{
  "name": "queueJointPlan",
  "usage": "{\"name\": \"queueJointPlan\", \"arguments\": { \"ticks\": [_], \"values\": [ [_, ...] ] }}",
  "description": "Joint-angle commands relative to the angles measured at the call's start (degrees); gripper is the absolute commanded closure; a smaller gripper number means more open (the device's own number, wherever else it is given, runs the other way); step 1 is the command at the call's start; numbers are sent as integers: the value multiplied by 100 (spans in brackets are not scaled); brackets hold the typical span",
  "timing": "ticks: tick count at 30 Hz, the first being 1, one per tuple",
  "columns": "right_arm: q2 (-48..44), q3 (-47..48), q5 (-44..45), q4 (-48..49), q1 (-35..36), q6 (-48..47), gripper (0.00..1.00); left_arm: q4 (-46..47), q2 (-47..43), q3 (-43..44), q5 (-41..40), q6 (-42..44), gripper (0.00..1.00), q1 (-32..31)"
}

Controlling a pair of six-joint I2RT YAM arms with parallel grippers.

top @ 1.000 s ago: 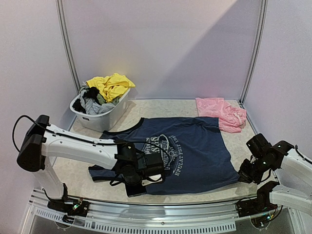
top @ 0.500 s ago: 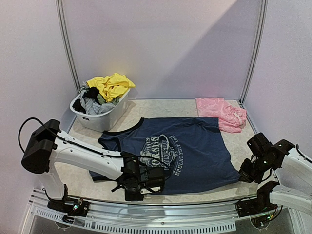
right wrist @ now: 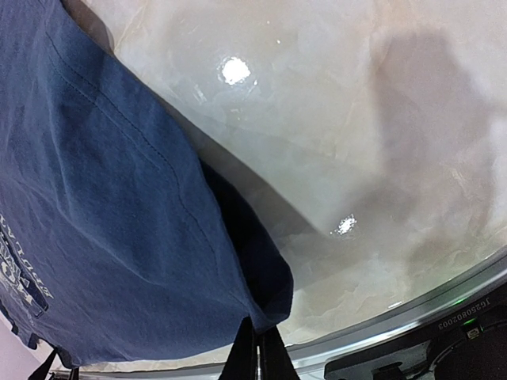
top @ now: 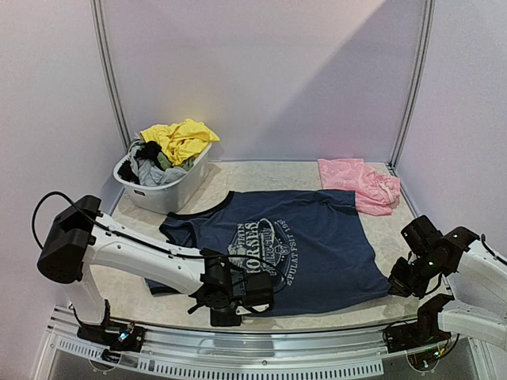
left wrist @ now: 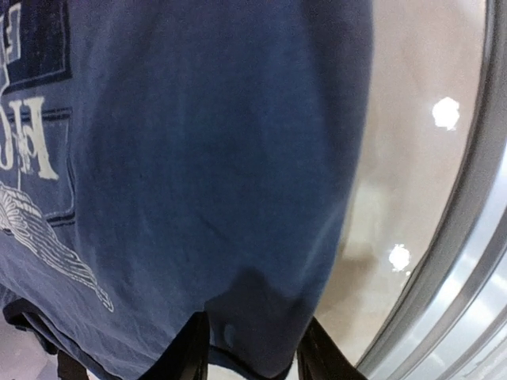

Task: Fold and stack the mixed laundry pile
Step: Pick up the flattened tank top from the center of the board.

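Note:
A navy tank top (top: 317,245) with white lettering lies spread flat on the table, print up. My left gripper (top: 265,291) sits at its near hem. In the left wrist view the two fingers stand apart around a bunched bit of the hem (left wrist: 253,340), with no pinch showing. My right gripper (top: 394,285) is at the top's near right corner, shut on that corner (right wrist: 269,305). A pale pink piece (top: 360,180) lies folded at the back right. Yellow (top: 184,138) and grey (top: 154,172) pieces fill the tub.
A white plastic tub (top: 162,196) stands at the back left. A metal rail (top: 261,348) runs along the near edge, just nearer than both grippers. Two upright posts (top: 111,79) (top: 412,79) frame the back wall. The marbled tabletop (top: 269,176) shows bare between tub and pink piece.
My left gripper has come down a little toward the table at the hem. The tank top's left side lies as before. The right arm has hardly moved.

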Motion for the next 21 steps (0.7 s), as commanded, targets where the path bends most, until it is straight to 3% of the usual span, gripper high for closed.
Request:
{"name": "queueJointPlan", "arguments": {
  "ticks": [1,7,15,21],
  "values": [
    [-15,150,130,-66,-13,-12,100,79,268,137,-6,41,63,-129],
    [-64,240,158,-189,-19,-16,100,-54,203,141,-84,28,99,-123],
    [82,824,221,-172,-18,-60,100,-692,-99,642,140,27,100,1],
    [953,1476,448,-52,-23,-399,100,-1300,-45,1255,204,461,100,536]
  ]
}}
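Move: The tank top's near edge already lies between the open left fingers, at most about 1 cm below them; the printed lettering is some 15 cm ahead and 4 cm right of the left hand, and the table's front rail about 5 cm back, level sideways. From the right hand, which already holds the near hem corner, that edge is roughly 33 cm left, 3 cm back and 4 cm lower; the folded pink garment is about 42 cm ahead, level sideways, 3 cm lower. Shut the left gripper on the tank top's near edge where it stands, pinching the cloth, then raise it about 3 cm, easing a little to the right. As it starts up, lift the right gripper with the hem corner still pinched, about 4.5 cm up and 3.5 cm forward, its fingertips swinging slightly forward. ##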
